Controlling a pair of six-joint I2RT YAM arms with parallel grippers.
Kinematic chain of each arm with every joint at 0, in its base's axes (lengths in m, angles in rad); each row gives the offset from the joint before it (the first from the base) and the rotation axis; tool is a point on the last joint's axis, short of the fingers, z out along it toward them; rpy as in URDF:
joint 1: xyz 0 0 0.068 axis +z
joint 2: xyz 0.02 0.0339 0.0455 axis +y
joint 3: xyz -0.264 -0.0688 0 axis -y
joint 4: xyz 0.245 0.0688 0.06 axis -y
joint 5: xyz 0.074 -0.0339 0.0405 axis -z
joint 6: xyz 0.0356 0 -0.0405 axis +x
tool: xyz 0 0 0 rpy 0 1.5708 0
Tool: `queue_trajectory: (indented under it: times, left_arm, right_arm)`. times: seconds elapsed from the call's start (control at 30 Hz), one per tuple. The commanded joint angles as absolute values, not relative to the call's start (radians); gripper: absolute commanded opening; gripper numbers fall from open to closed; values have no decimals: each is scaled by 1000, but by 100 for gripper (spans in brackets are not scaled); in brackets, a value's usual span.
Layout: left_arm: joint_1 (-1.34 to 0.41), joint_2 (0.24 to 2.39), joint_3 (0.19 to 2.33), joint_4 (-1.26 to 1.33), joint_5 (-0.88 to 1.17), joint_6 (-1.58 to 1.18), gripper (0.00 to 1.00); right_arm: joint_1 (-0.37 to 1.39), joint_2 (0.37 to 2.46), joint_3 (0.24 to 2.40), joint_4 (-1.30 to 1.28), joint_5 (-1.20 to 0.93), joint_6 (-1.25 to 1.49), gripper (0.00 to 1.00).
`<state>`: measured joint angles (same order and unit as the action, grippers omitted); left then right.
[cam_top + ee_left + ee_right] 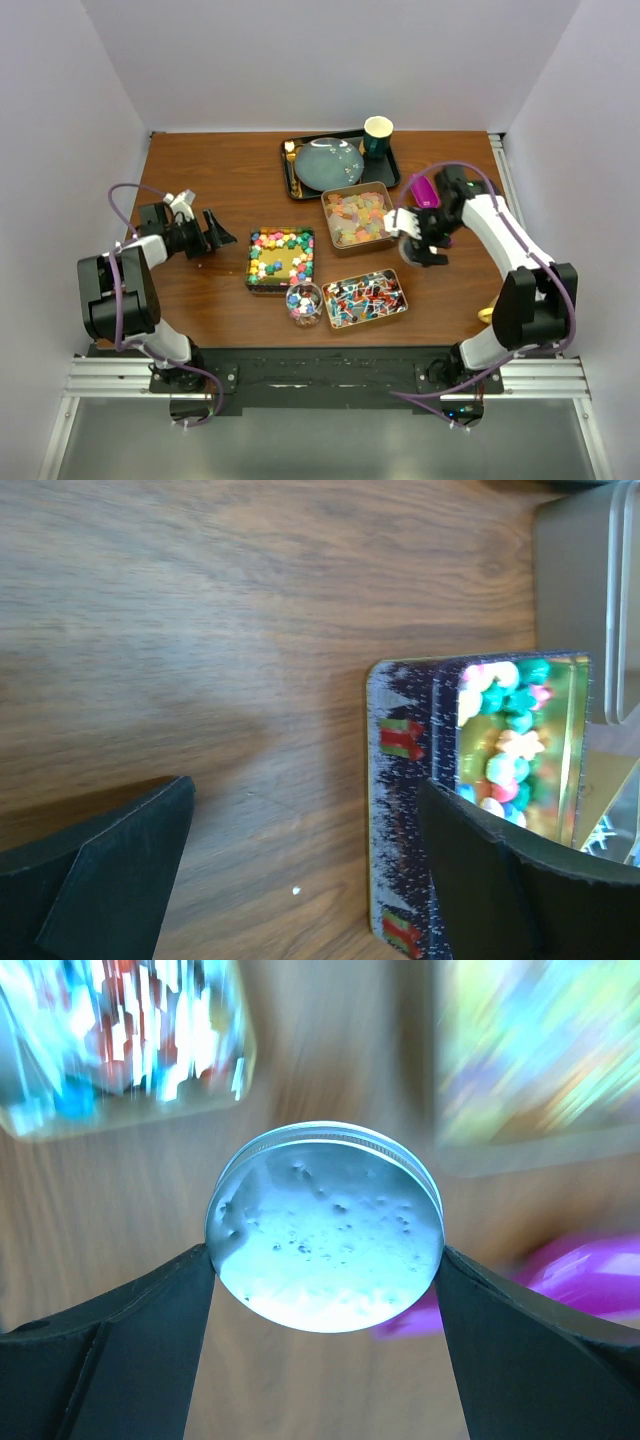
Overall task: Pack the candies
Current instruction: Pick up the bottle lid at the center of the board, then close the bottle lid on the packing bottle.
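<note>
The candies lie in three tins: multicoloured stars (280,257), pale gummies (357,216) and red-blue-white wrapped pieces (365,297). A small glass jar (304,303) in front of the tins holds mixed candies. My right gripper (325,1260) is shut on the rim of a round silver lid (325,1225), held above the table to the right of the gummies tin. My left gripper (305,800) is open and empty over bare wood. It sits just left of the star tin's patterned wall (400,810), where the stars (505,740) show inside.
A purple scoop (425,190) lies near the right arm's wrist. A black tray (297,188) at the back carries a grey plate (328,163) and a dark cup (378,135). A small yellow object (487,315) lies by the right arm's base.
</note>
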<state>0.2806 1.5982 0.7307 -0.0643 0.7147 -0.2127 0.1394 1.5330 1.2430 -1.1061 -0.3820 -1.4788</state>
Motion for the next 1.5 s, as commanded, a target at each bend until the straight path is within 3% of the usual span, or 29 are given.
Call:
queue_trajectory:
  times: [0.0,0.33,0.63,1.47]
  left_arm:
    - [265,1554,670,69,750,-317,97]
    - [265,1437,655,162,712,-354,97]
    - [311,1393,709,172,629,-354,98]
    - [405,1284,690,256,713,-393,98]
  right_arm:
    - [314,1552,1394,-1160,-489,-1329,81]
    - [678,1785,1721,-1233,-512,-1259,81]
    - [894,1894,1805,-1305,-505,-1339,81]
    - [1068,2019,1867,-1402,-314,-1272,81]
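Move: The right hand already holds the bottle lid; the candy-filled bottle lies about 28 cm to its left and 12 cm back, its middle some 6 cm lower. About 8 cm below the hand, the lollipop tin stands 13 cm left and 10 cm back, the gummy tin 14 cm left and 11 cm ahead, the star-candy tin 36 cm left, level with it. From the left hand, the bottle is about 22 cm right, 18 cm back, nearly level. Keeping the lid pinched by its edges, the right hand sweeps some 28 cm left through the space between the gummy tin and the lollipop tin, arching about 6 cm up and down again and swinging back towards the base, to slow over the bottle mouth with the wrist turned some 40 degrees counter-clockwise. Meanwhile the empty left hand stays open and clears away from the star-candy tin, mostly upward, then also left and a little forward, its fingers tipping up by about 20 degrees. ##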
